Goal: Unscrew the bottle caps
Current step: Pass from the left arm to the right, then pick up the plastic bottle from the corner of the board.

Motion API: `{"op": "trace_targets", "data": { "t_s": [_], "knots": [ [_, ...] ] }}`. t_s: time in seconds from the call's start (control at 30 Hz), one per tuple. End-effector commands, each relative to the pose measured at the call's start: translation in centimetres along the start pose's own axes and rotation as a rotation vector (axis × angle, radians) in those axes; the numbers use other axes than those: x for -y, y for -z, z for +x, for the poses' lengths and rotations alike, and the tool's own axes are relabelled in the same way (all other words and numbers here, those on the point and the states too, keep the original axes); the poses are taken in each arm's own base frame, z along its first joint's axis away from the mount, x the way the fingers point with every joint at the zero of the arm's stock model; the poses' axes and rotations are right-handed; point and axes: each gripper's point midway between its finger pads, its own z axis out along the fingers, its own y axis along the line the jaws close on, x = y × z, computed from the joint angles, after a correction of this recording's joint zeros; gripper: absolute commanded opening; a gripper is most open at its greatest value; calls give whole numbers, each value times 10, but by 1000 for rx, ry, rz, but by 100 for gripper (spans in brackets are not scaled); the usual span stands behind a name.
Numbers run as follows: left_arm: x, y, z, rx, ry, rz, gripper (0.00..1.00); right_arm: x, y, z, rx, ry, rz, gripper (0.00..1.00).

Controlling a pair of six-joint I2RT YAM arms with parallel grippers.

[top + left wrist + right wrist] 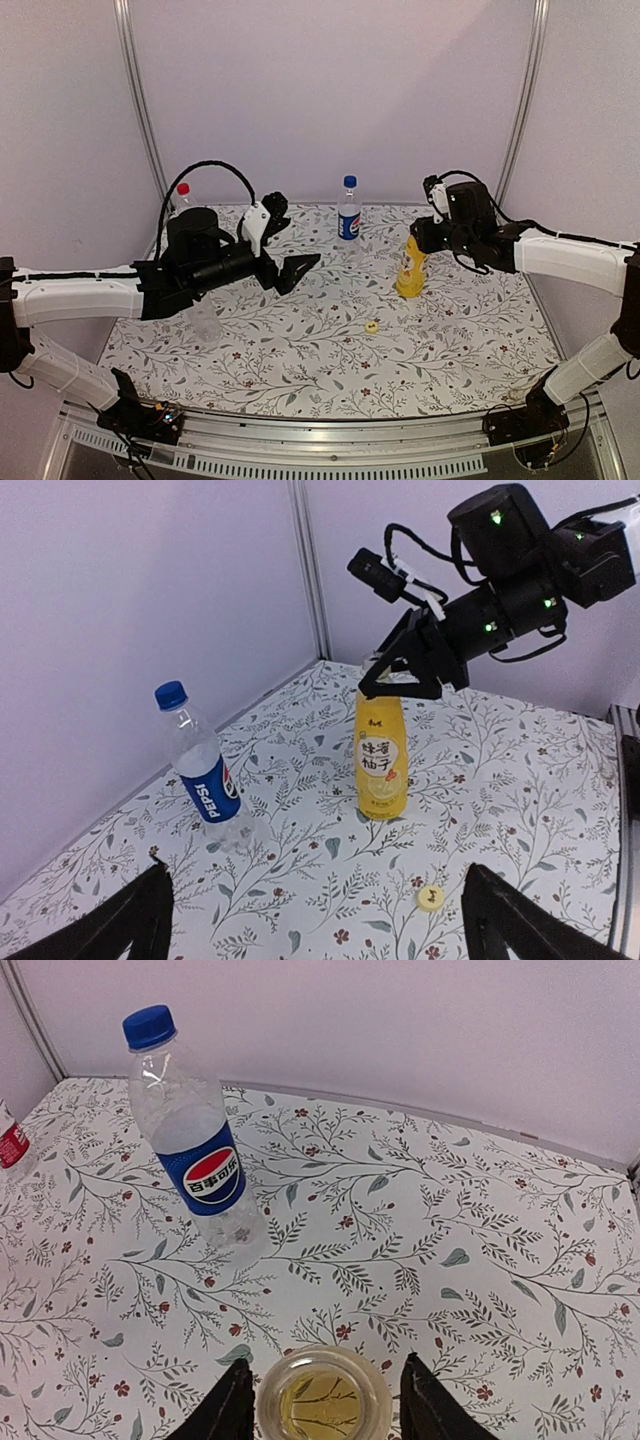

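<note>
The yellow bottle point(410, 268) stands right of centre on the table, its mouth point(323, 1400) uncapped. My right gripper point(413, 238) hangs over its top, fingers point(228, 1410) on either side of the neck with small gaps, so it is open. A small yellow cap point(371, 326) lies on the cloth in front of the bottle. The blue-label bottle point(349, 212) stands at the back centre with its blue cap on. A red-capped bottle point(183, 196) stands at the back left. My left gripper point(300, 240) hovers wide open and empty, left of centre, facing both bottles point(381, 750).
A floral cloth point(330, 360) covers the table, with white walls and metal corner posts point(140, 100) behind. A faint clear shape point(207, 324) shows below the left arm. The yellow cap point(431, 897) lies well away from the left gripper.
</note>
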Motion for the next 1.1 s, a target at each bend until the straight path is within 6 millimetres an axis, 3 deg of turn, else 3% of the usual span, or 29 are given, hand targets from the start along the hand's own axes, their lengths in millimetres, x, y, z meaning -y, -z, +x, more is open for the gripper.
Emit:
{"op": "trace_targets", "data": {
  "t_s": [0.0, 0.5, 0.77, 0.93, 1.07],
  "knots": [
    [-4, -1, -7, 6, -7, -32, 100, -2, 3, 1, -3, 5, -23, 54],
    [-24, -6, -16, -85, 4, -124, 100, -9, 20, -23, 29, 13, -67, 92],
    [-33, -10, -21, -168, 18, -156, 100, -21, 39, -49, 71, 24, -129, 95],
    [-31, -11, -12, -198, 42, -135, 98, -32, 53, -71, 119, 50, -159, 95],
    [-32, -13, -9, -203, 57, -123, 97, -39, 51, -90, 138, 71, -163, 95]
  ]
}}
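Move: The right fingers are around the neck of the capless yellow bottle standing on the table, its middle about 8 cm straight below the hand. From this hand the Pepsi bottle stands roughly 19 cm ahead and 14 cm to the left, and the loose yellow cap lies some 12 cm back and 10 cm left, about 19 cm down. From the left hand the yellow bottle is about 16 cm ahead, 24 cm right and 14 cm lower. Letting go of the yellow bottle's neck, the right fingers, already loosened at the start, spread wide almost in place with only a slight drift back; then the hand lifts about 8 cm up off the mouth, edging left. Meanwhile the open, empty left hand eases about 3 cm forward and up, sinking slightly at the end as it turns a little counter-clockwise. ##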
